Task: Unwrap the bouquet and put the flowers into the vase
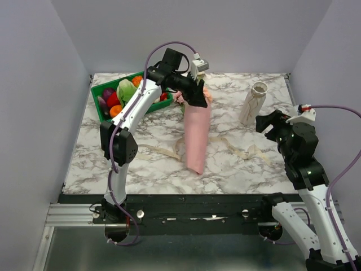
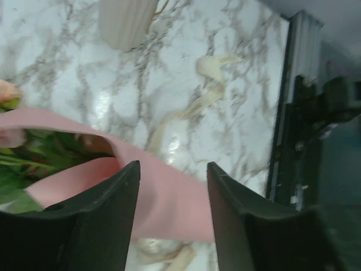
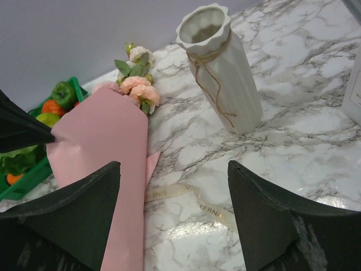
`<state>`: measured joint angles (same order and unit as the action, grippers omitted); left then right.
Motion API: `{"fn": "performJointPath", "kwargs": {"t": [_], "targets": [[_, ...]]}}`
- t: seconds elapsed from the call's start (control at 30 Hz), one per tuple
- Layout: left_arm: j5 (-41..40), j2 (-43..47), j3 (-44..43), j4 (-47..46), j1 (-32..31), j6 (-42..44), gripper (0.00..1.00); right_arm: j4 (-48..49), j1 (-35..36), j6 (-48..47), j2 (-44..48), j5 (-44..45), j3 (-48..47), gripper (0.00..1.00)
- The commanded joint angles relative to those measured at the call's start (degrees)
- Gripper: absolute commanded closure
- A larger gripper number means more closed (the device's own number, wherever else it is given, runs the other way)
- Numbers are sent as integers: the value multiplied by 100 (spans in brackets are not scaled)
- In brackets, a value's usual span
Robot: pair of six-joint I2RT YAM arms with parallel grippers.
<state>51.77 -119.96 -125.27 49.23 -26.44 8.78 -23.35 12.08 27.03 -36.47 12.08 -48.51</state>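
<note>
The bouquet (image 1: 197,135) lies on the marble table, its pink paper cone (image 3: 107,141) pointing toward the near edge and pink and cream roses (image 3: 141,90) with green leaves showing at the far end. My left gripper (image 1: 196,100) hangs over that flower end. It is open, and the paper's rim (image 2: 169,206) lies in the gap between its fingers (image 2: 107,217) without being pinched. Green stems (image 2: 34,161) show inside the cone. The cream ribbon (image 1: 163,151) lies loose on the table. The white ribbed vase (image 1: 252,103) stands upright at the right. My right gripper (image 1: 266,122) is open and empty just in front of the vase.
A green crate (image 1: 100,101) of toy vegetables sits at the back left, close to the left arm. More loose ribbon (image 3: 189,195) trails between the bouquet and the vase. Grey walls close off the left, back and right of the table (image 1: 101,164).
</note>
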Motion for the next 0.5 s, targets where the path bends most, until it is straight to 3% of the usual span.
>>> {"fn": "performJointPath", "kwargs": {"t": [0.0, 0.2, 0.47], "targets": [[-175, 210, -129, 95, -336, -253, 1, 94, 49, 40, 70, -39, 131, 14], [-650, 8, -410, 570, -117, 299, 1, 77, 49, 22, 78, -39, 166, 12], [-229, -326, -50, 578, 797, 748, 1, 94, 49, 5, 52, -144, 184, 12]]}}
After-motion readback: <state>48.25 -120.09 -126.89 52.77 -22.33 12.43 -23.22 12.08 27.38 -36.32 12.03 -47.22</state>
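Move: At the left hand's half-open fingertips is the raised upper edge of the wrapping paper; the paper's middle is about 15 cm below and some 4 cm back. The flower heads are roughly 20 cm ahead and 18 cm down, the vase about 9 cm ahead, 24 cm to the right and 10 cm down. From the waiting right hand, the raised edge is around 11 cm ahead, 22 cm to the left and 5 cm down. Spreading its half-open fingers to full width, the left hand lets go of the paper's raised edge, first drawing about 3 cm back and to the right with a slight rise. It then turns round and sweeps some 8 cm left and forward, nearly level, over the bouquet's upper end towards the vegetable crate's side, fingers wide open. ##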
